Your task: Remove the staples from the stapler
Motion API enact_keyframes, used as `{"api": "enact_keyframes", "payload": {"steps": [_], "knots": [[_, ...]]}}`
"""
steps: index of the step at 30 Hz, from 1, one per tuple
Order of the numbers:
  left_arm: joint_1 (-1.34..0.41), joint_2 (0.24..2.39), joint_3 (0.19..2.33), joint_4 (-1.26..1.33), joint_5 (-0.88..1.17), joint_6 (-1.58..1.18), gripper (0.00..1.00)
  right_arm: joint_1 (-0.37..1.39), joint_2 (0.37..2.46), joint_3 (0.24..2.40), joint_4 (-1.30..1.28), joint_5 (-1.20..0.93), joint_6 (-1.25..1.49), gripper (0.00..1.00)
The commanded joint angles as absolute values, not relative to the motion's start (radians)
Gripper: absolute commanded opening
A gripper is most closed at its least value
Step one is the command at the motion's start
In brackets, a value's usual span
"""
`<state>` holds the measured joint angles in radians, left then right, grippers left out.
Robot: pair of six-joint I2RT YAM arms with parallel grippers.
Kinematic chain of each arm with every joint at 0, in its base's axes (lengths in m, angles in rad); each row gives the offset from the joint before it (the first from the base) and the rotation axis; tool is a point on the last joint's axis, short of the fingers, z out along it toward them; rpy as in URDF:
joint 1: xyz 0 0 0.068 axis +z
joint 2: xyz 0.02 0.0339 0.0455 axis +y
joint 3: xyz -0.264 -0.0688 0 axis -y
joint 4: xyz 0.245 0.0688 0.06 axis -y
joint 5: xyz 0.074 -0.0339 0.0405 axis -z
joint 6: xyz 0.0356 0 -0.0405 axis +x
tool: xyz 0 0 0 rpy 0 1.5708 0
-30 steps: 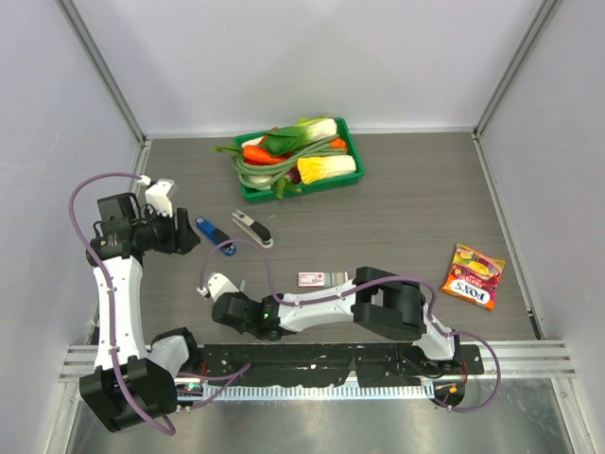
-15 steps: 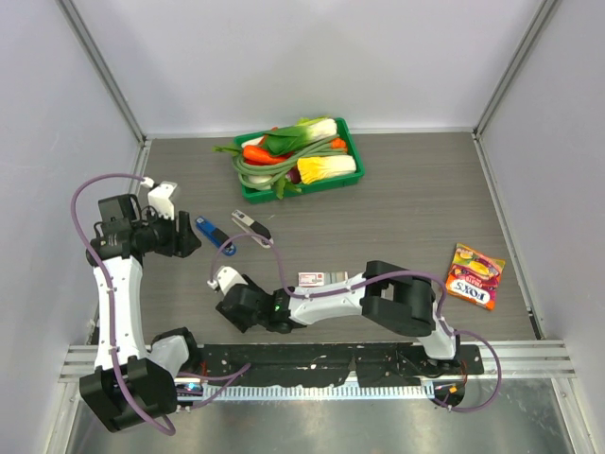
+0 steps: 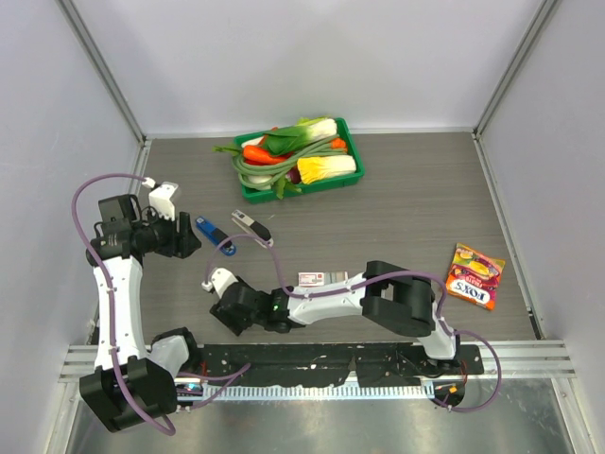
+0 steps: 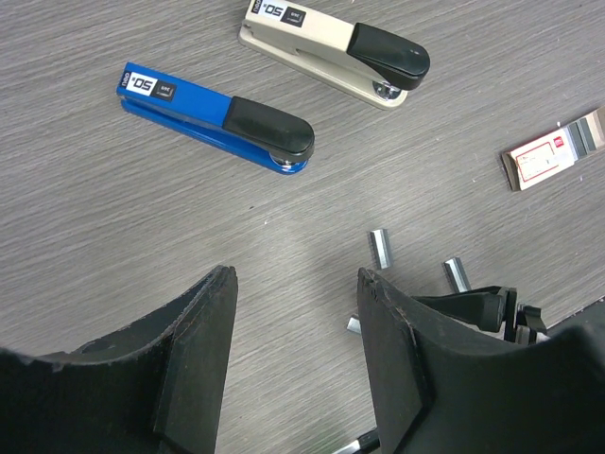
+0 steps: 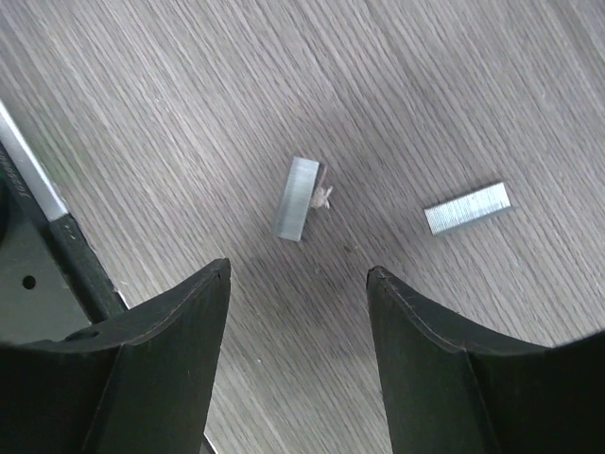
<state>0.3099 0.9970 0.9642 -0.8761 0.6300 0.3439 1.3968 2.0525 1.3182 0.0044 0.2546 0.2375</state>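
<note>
The stapler (image 4: 336,52), silver-white with a black rear cap, lies closed on the table at the top of the left wrist view; it also shows in the top view (image 3: 253,227). Three short staples lie loose on the wood in the left wrist view, one (image 4: 380,248) ahead of the right fingertip. In the right wrist view two staples (image 5: 296,199) lie just beyond the fingertips. My left gripper (image 4: 295,274) is open and empty, short of the blue stapler (image 4: 217,118). My right gripper (image 5: 298,270) is open and empty, low over the table near the loose staples.
A pink-and-white box (image 3: 312,278) lies beside the right forearm. A green tray (image 3: 321,186) of toy vegetables stands at the back. A snack packet (image 3: 473,276) lies at the right. The metal rail runs along the near edge.
My right gripper has stayed nearly in place over the table near the staples. My left arm has hardly moved.
</note>
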Motion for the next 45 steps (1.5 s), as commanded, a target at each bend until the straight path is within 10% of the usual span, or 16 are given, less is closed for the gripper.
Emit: {"api": "enact_keyframes", "payload": {"steps": [1, 45], "knots": [[0.319, 0.994, 0.963, -0.87, 0.655, 0.353, 0.58, 1.401, 2.059, 1.387, 0.044, 0.241, 0.222, 0.64], [0.318, 0.959, 1.003, -0.858, 0.728, 0.391, 0.58, 1.345, 1.991, 1.276, 0.035, 0.279, 0.253, 0.13]]}}
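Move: The staple stick to pinch lies just off the right fingertips, roughly 3 cm left, 1 cm ahead and 2 cm below. At that level, a second stick is about 7 cm ahead and 1 cm right, a third some 2 cm ahead and 5 cm right. The blue stapler sits farther out, some 18 cm ahead and 4 cm left. From the left hand, the stick to pinch lies about 11 cm back, 6 cm right and 17 cm down. Hop the open right gripper about 2 cm to the left with a 1 cm rise, then sink some 2 cm so its tips straddle the nearest staple stick. Close while easing about 1 cm forward, pinch the stick between the fingertips, and, staying low, draw it some 2 cm back to the right. ##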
